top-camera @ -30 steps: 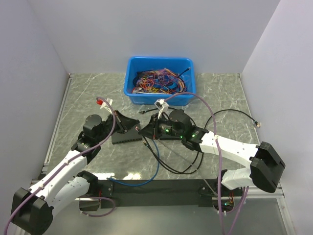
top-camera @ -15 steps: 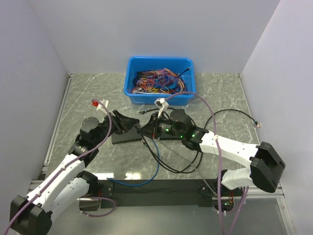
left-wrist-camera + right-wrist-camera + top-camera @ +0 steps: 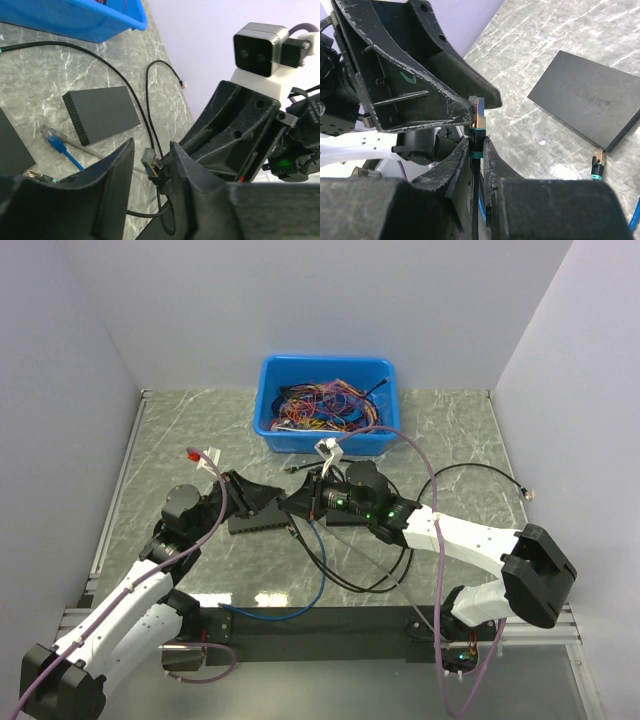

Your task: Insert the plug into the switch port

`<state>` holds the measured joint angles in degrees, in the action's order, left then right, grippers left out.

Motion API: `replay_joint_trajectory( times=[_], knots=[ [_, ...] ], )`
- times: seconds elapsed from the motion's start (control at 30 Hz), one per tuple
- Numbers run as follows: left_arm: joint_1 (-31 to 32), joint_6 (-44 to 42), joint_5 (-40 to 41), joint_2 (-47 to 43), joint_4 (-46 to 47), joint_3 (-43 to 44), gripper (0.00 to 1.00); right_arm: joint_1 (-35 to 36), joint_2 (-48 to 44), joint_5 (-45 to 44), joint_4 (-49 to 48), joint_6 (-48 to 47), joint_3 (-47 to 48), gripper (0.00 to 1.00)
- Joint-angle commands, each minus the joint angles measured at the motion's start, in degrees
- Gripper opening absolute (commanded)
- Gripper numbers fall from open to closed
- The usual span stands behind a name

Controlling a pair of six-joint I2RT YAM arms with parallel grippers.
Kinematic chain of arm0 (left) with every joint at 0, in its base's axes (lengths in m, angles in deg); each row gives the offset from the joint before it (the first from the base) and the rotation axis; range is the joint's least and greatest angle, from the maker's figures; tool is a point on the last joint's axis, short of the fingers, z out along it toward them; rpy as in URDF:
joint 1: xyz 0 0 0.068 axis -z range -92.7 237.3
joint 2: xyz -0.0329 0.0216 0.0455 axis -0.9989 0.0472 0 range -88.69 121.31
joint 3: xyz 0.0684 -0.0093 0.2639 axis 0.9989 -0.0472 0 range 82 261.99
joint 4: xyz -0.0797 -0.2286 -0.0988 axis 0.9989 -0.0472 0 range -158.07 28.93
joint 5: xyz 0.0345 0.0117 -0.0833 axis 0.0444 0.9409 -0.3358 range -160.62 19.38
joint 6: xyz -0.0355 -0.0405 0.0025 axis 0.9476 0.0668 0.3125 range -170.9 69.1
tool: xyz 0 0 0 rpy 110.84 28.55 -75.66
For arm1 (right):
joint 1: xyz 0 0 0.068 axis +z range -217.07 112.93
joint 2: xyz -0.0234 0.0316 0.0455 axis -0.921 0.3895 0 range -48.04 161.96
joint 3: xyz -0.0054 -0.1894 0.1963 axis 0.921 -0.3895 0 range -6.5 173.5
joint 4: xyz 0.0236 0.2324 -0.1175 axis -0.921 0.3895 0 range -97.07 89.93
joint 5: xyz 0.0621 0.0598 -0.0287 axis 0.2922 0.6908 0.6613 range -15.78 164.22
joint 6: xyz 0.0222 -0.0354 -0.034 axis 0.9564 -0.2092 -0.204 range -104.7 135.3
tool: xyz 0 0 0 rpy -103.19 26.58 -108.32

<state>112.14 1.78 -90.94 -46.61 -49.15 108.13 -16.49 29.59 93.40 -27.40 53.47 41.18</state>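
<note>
My right gripper (image 3: 476,142) is shut on the black boot of the plug (image 3: 479,117), whose clear tip sticks out past the fingertips. My left gripper (image 3: 151,147) stands open around that plug (image 3: 150,162), with a gap on the plug's left side. In the top view the two grippers meet tip to tip, left (image 3: 268,498) and right (image 3: 292,504), just above the switch (image 3: 262,524). The switch (image 3: 585,105) is a flat dark box with a TP-LINK logo on its top. Its port row shows along its front edge.
A second dark grey box (image 3: 100,114) with a perforated side lies beyond the grippers. Loose plugs lie on the table: a blue one (image 3: 55,137) and a teal-banded one (image 3: 597,167). A blue bin (image 3: 325,405) of wires stands behind. Black cable (image 3: 470,475) loops at the right.
The left gripper was shut and has opened, and its wrist has drawn back a little to the left. The right gripper has barely moved, holding the plug between the left jaws.
</note>
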Motion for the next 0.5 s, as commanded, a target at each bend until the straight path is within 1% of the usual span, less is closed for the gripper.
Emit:
replay_joint_trajectory(
  times=[0.0, 0.1, 0.13, 0.2, 0.23, 0.3, 0.37, 0.4, 0.47],
  knots=[
    [-0.06, 0.58, -1.83, -1.13, 3.46, -0.64, 0.38, -0.58, 0.42, 0.95, -4.09, 1.03, 2.5, 0.0],
    [-0.05, 0.49, -1.92, -1.22, 3.98, -0.73, 0.28, -0.58, 0.77, 1.12, -4.45, 1.2, 2.42, 0.0],
    [-0.06, 0.4, -1.92, -1.13, 4.07, -0.73, 0.21, -0.58, 0.95, 1.3, -4.36, 1.29, 2.5, 0.0],
    [-0.06, 0.49, -1.75, -0.95, 3.99, -0.64, 0.13, -0.58, 1.21, 1.47, -4.36, 1.2, 2.33, 0.0],
    [-0.06, 0.49, -1.74, -0.95, 3.99, -0.64, 0.06, -0.58, 1.3, 1.56, -4.45, 1.11, 2.24, 0.0],
    [0.03, 0.58, -1.75, -0.78, 3.64, -0.47, 0.01, -0.67, 1.3, 1.56, -4.27, 0.94, 2.15, 0.0],
    [0.03, 0.66, -0.61, -0.6, 2.41, 0.23, 0.01, -0.58, 1.3, 0.26, -2.79, -0.11, 2.59, 0.0],
    [0.03, 0.66, 0.36, -0.34, -0.56, 0.76, 0.0, -0.49, 1.04, -0.71, -1.56, -0.81, 3.03, 0.01],
    [0.03, 0.58, 2.98, 0.54, -3.91, 2.77, 0.01, -0.49, 0.51, -4.65, 2.74, -3.1, 4.17, 0.07]
  ],
)
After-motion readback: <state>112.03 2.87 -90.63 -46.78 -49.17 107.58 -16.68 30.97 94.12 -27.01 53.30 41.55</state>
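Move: The plug, held head up in the right fingers, lies between the open left fingertips, about 1 cm ahead and 1 cm right of the left hand. Its head stands some 2 cm above the right hand. From the left hand, all some 20 cm lower: the left switch 5 cm ahead and 8 cm left, a loose black plug 3 cm ahead, and the blue plug 4 cm ahead and 5 cm right. Staying put, the left fingers close on the plug's head; the right keeps gripping its base, sinking about 1 cm. ##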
